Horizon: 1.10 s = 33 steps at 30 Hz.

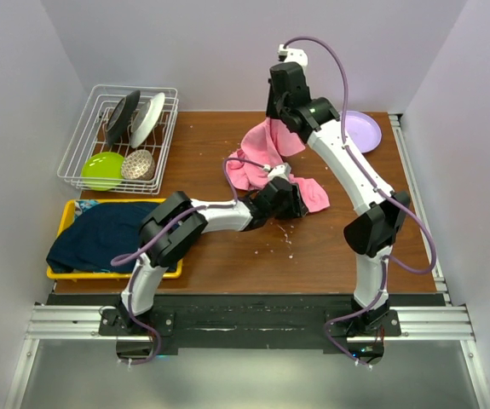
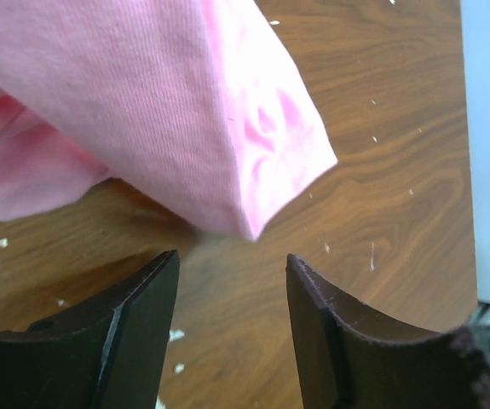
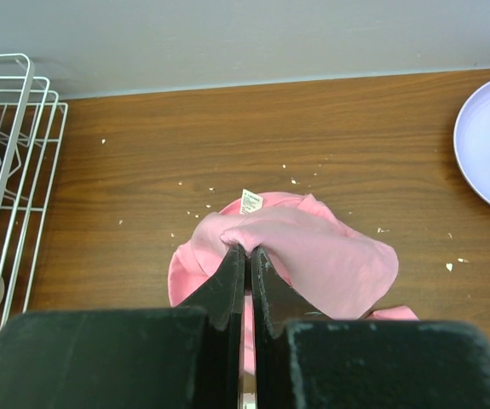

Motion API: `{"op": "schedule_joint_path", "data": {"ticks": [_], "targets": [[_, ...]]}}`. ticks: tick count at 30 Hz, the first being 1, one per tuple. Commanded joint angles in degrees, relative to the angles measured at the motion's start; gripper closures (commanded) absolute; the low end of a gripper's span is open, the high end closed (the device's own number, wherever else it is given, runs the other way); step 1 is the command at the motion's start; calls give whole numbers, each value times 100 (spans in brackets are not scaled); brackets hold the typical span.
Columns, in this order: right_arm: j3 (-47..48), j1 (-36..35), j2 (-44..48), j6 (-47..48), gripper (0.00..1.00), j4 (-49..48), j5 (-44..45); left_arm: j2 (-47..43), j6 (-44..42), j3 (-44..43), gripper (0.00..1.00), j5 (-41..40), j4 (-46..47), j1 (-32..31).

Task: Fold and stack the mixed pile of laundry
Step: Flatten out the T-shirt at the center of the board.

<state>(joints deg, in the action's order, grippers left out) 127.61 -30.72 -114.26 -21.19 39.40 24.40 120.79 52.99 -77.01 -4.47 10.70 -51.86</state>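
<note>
The pink T-shirt [image 1: 262, 158] lies bunched on the wooden table [image 1: 227, 256]. My right gripper [image 3: 248, 249] is shut on a fold of it and holds that part raised; a white label [image 3: 250, 201] shows just beyond the fingertips. My left gripper [image 2: 232, 264] is open, low over the table, with a hanging corner of the pink T-shirt [image 2: 159, 111] just ahead of its fingers and nothing between them. A dark blue garment [image 1: 100, 234] lies in the yellow tray [image 1: 64, 220] at the left, with a bit of turquoise patterned cloth [image 1: 85, 205] peeking out behind it.
A white wire dish rack [image 1: 78, 136] with dishes and a green bowl [image 1: 101, 169] stands at the back left. A lilac plate [image 1: 360, 129] sits at the back right. Crumbs dot the wood. Walls close in on three sides.
</note>
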Motion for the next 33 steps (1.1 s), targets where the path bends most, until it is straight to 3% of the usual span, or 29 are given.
{"op": "schedule_joint_path", "data": {"ticks": [1, 6, 13, 14, 17, 18, 23, 27, 33], "targets": [[1, 13, 413, 45, 100, -160, -85, 216, 246, -349, 46, -607, 380, -114], [-17, 22, 457, 36, 100, -160, -76, 418, 317, -481, 51, -661, 749, -167], [27, 13, 457, 89, 100, -134, 55, 709, 343, -1052, 60, -792, 442, -255], [44, 22, 448, 97, 100, -134, 64, 718, 343, -1105, 64, -801, 416, -255], [71, 48, 431, 141, 100, -160, 187, 630, 291, -1036, 88, -871, 310, -255], [97, 66, 422, 185, 100, -169, 214, 447, 265, -957, 100, -967, 266, -255], [220, 347, 352, 168, 100, -230, 214, -634, -139, 17, 100, -1591, 65, -255], [510, 532, 220, 194, 100, -406, 214, -2177, -717, 774, 100, -2083, -252, -237], [-16, 620, 474, 615, 100, -1625, 521, -4130, -2053, 1013, 100, -2084, -1060, -211]]}}
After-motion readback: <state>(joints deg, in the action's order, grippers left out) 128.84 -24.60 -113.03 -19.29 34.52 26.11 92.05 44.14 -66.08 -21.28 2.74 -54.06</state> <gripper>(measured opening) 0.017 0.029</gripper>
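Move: The T-shirt's near edge, a loose fold, lies just beyond the left hand's open fingers: about 3 cm ahead, 4 cm to the right and 1 cm lower. The shirt's spread-out body is centred some 12 cm ahead and 9 cm left of that hand, the lilac plate about 25 cm ahead and 20 cm right. From the right hand, still gripping the shirt's upper end, the near edge is roughly 14 cm back, 9 cm right and 28 cm below. The left fingers pinch the T-shirt's near edge after creeping about 4 cm right and 2 cm forward, then carry it up and left, slightly back, rising some 14 cm with gathering speed while the wrist tips the fingers upward. The right hand keeps its hold almost still, then draws its end about 6 cm right, up and a little forward. ##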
